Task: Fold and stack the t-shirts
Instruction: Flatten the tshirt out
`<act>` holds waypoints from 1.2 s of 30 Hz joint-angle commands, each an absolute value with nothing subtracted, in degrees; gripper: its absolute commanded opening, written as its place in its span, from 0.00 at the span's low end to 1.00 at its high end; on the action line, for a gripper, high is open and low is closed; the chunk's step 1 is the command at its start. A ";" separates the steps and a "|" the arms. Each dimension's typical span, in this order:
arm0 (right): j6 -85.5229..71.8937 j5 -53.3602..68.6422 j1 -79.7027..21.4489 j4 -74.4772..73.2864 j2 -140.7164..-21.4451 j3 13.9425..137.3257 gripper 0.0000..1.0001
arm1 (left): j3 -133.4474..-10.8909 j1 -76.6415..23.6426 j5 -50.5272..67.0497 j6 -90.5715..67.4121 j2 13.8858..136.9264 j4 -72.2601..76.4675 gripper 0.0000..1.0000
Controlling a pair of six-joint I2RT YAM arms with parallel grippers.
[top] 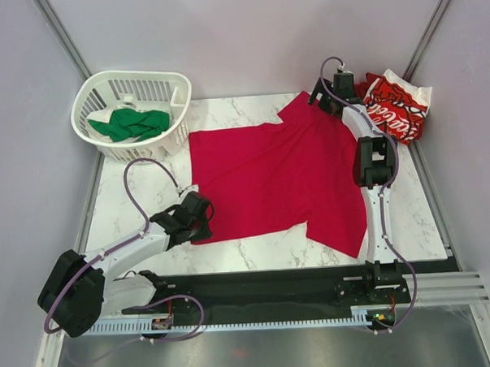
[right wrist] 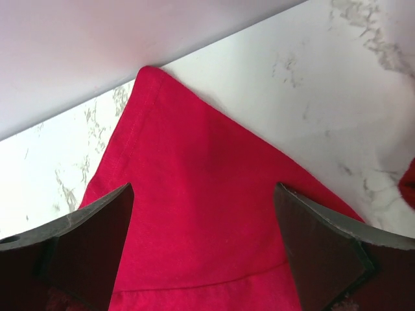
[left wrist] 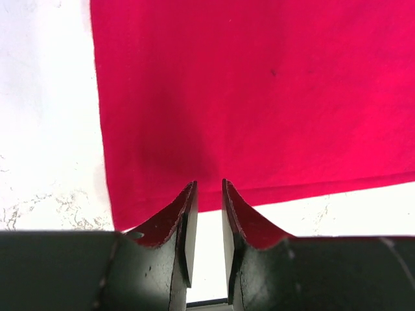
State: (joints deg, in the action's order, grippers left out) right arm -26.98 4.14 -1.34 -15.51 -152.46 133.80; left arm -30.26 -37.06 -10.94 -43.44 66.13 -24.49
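Observation:
A plain crimson t-shirt (top: 277, 178) lies spread flat on the marble table. My left gripper (top: 206, 222) is low at the shirt's near-left hem. In the left wrist view its fingertips (left wrist: 209, 184) stand over the hem (left wrist: 259, 129) with a narrow gap, and the cloth between them lies flat, not pinched. My right gripper (top: 318, 95) hovers over the far-right sleeve. There its jaws (right wrist: 204, 188) stand wide open above the sleeve (right wrist: 194, 214), holding nothing. A red-and-white t-shirt (top: 398, 108) lies bunched at the far right. A green t-shirt (top: 132, 123) sits in the basket.
The white slatted basket (top: 102, 84) stands at the table's far left corner. Grey walls close in the back and both sides. The black rail (top: 274, 288) carrying the arm bases runs along the near edge.

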 commanded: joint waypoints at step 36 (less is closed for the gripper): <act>-28.66 -6.69 -8.17 -23.54 -71.55 60.57 0.98 | -26.97 -37.62 -13.09 -50.88 45.52 -27.68 0.58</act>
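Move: The t-shirt's far sleeve has its tip about 4 cm ahead and 4 cm left of the right hand, roughly 2 cm below it. The foot of the back wall is some 6 cm straight ahead, and the folded Coca-Cola shirt about 31 cm to the right and 4 cm nearer the robot. The t-shirt's near-left corner is about 5 cm left and 3 cm back of the left hand, just beneath; the table's front edge is some 14 cm straight back. At the t-shirt's far sleeve the right hand, fingers still wide open, edges forward, sweeps about 6 cm left close over the cloth, then leaves it, pulling back some 30 cm and rising high with a drift to the right. By the near-left corner the left fingers come free of the hem, lifting about 6 cm while opening and tipping up, then sink slightly and ease back. ##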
